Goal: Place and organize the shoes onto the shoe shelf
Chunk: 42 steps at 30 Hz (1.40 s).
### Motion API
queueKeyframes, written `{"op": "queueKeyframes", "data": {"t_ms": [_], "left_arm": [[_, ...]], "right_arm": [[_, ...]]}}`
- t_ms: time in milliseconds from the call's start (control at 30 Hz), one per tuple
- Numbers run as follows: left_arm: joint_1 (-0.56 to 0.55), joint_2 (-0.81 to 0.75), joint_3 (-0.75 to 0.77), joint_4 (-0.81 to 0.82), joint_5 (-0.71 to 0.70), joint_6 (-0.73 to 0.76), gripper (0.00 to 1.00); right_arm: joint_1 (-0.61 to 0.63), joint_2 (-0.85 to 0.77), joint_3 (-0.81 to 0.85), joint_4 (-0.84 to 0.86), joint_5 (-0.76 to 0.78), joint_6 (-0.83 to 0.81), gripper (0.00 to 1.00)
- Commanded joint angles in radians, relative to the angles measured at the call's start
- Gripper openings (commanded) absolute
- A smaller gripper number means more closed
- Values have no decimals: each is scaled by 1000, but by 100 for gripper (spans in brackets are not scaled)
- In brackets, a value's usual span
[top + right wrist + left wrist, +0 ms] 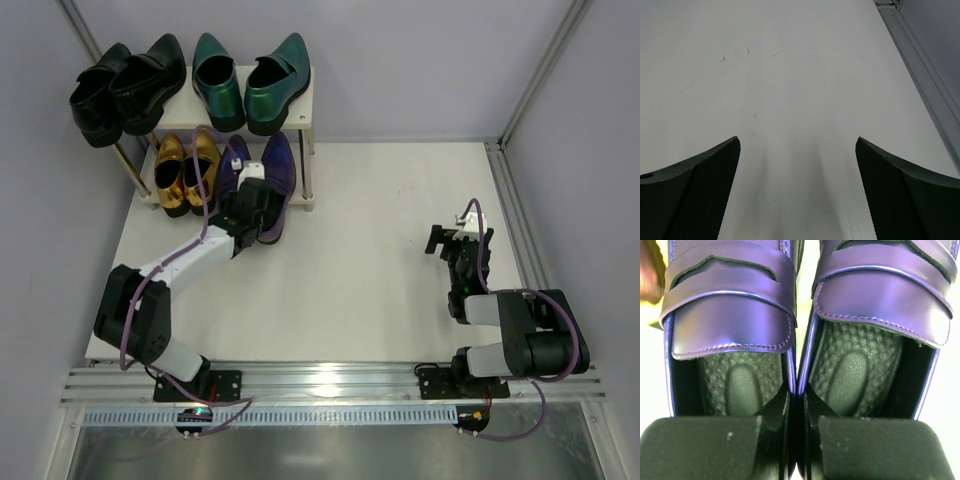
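Observation:
The purple shoes (277, 165) lie side by side at the right of the shoe shelf's lower tier, toes under the top board (306, 104), heels sticking out toward me. My left gripper (258, 218) is shut on them. In the left wrist view one finger sits inside each purple shoe (730, 315), and the left gripper (800, 407) pinches their two adjoining side walls together. Gold shoes (184, 168) sit to their left. Black shoes (125, 85) and green shoes (250, 85) stand on the top tier. My right gripper (452, 240) hovers open over bare table (797, 165).
A metal frame rail (515, 220) runs along the table's right edge and shows in the right wrist view as the same rail (927, 80). Pale walls close in behind and left of the shelf. A slotted rail (330, 380) lines the near edge.

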<state>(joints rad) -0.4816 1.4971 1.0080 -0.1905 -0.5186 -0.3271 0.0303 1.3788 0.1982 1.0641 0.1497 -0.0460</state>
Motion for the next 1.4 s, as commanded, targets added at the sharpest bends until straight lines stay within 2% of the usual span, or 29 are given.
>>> {"op": "queueKeyframes", "data": {"t_ms": [0, 300, 500, 733, 833, 867, 900, 967, 1200, 1300, 1367], "left_arm": [[44, 9, 156, 315, -11, 62, 0], [123, 167, 303, 391, 74, 112, 0], [140, 274, 388, 425, 117, 135, 0], [147, 330, 440, 434, 140, 132, 0], [147, 321, 417, 431, 134, 115, 44], [147, 307, 403, 447, 131, 106, 64], [147, 295, 370, 456, 121, 102, 70], [147, 264, 342, 470, 112, 94, 78], [146, 143, 238, 477, 83, 50, 89], [126, 73, 182, 465, 40, 52, 98], [97, 40, 141, 483, -35, 89, 100]], "right_arm": [[-3, -12, 9, 50, -9, 14, 97], [-3, -14, 9, 51, -9, 12, 97], [-3, -12, 9, 50, -9, 14, 97], [-3, -12, 9, 50, -10, 14, 97], [-3, -14, 9, 51, -9, 14, 97], [-3, -14, 9, 51, -9, 14, 97], [-3, -14, 9, 51, -9, 12, 97], [-3, -14, 7, 50, -7, 14, 97], [-3, -14, 9, 51, -9, 12, 97], [-3, -12, 7, 50, -9, 12, 97], [-3, -14, 7, 50, -10, 14, 97]]}}
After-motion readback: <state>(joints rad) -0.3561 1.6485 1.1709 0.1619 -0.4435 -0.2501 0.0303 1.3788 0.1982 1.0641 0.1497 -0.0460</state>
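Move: The left gripper already pinches the purple pair by their inner walls. Their free spot on the lower shelf lies about 15 cm straight ahead of it and some 6 cm below. The gold shoes stand about 13 cm ahead and 18 cm left, the right front post about 2 cm ahead and 13 cm right, and the green shoes about 10 cm straight ahead, 20 cm above. From the right hand, the spot is roughly 18 cm ahead and 52 cm left. Push the left gripper forward about 13 cm, carrying the purple shoes under the upper board into the place beside the gold shoes. Then spread the fingers nearly fully to let go of the inner walls, and draw back some 3 cm while rising, with the fingertips tilting upward. ##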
